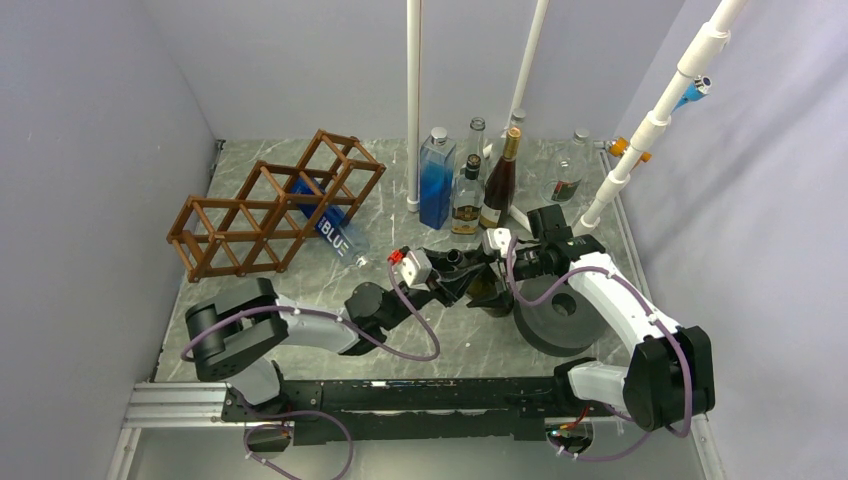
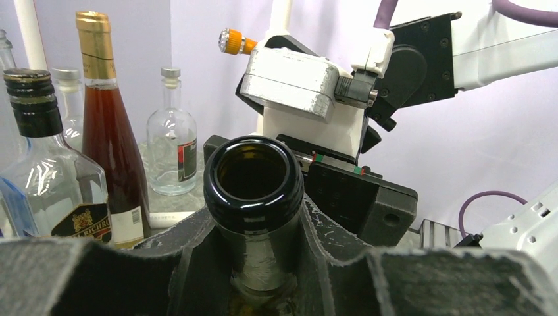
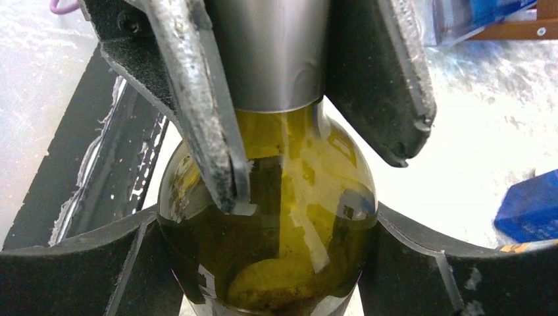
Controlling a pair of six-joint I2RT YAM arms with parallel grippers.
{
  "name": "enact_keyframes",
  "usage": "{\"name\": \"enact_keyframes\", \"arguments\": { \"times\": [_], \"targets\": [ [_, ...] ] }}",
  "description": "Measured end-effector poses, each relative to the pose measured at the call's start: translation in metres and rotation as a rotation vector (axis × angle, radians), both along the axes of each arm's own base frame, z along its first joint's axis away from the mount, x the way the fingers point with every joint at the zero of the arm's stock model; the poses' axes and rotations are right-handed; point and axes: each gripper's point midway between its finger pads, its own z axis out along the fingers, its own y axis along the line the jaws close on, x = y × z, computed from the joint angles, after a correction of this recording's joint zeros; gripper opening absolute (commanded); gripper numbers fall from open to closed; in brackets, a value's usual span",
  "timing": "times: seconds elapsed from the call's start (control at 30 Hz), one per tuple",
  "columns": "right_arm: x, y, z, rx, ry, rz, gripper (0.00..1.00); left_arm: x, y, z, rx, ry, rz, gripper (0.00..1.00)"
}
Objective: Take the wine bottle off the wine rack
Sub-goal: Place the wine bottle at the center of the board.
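The wine bottle (image 1: pixel 488 291) is dark olive-green glass with an open mouth (image 2: pixel 253 172), and it is held tilted in the air over mid-table, well away from the wine rack (image 1: pixel 262 208). My left gripper (image 1: pixel 462 274) is shut on its neck, and in the left wrist view its fingers (image 2: pixel 164 260) press just under the lip. My right gripper (image 1: pixel 507 268) is opening round the bottle's shoulder (image 3: pixel 283 217). In the right wrist view the pads (image 3: pixel 85 263) touch the glass on both sides. The left fingers (image 3: pixel 197 112) show above, on the neck.
A blue bottle (image 1: pixel 328 226) lies in the wooden rack, neck towards the table's middle. At the back stand a blue square bottle (image 1: pixel 437 178), a whisky bottle (image 1: pixel 467 196), a red-brown bottle (image 1: pixel 499 182) and a clear flask (image 1: pixel 567 172). White poles (image 1: pixel 413 100) rise there. A grey disc (image 1: pixel 556 318) lies under the right arm.
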Motion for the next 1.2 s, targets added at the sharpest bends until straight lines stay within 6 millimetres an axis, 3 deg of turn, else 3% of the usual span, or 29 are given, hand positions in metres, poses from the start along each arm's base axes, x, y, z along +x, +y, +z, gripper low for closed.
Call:
{"name": "enact_keyframes", "arguments": {
  "times": [0.33,0.8,1.2],
  "targets": [
    [0.005,-0.001,0.006,0.026,0.030,-0.028,0.99,0.002,0.008,0.001,0.112,-0.040,0.044,0.00],
    [0.012,-0.019,0.016,0.048,0.014,-0.096,0.99,0.013,0.033,0.008,0.204,-0.018,0.109,0.00],
    [0.017,-0.027,0.019,0.050,-0.004,-0.132,0.99,0.055,0.055,0.003,0.304,0.044,0.212,0.00]
  ]
}}
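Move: The left hand holds the wine bottle by its neck, with the board's centre about 17 cm ahead, 9 cm left and some 27 cm below. The blue bottle stands about 24 cm ahead and 4 cm left of that hand, the small clear bottle 23 cm ahead and 2 cm right, their middles some 14 and 17 cm below. The right hand has the wine bottle's body at its fingers; the black disc lies 17 cm to its right, level fore and aft, 11 cm below. While the right fingers open wide and free the wine bottle's body, the right hand backing off about 2.5 cm to the right with a little rise and some forward drift, the left hand keeps its grip on the neck and carries the bottle towards the middle of the board, first mostly left, then more and more forward, about 5 cm each way at nearly the same height. As it goes, the left wrist rolls its left side up some 15 degrees and turns a little counter-clockwise, swinging the bottle's base leftward under the neck. ##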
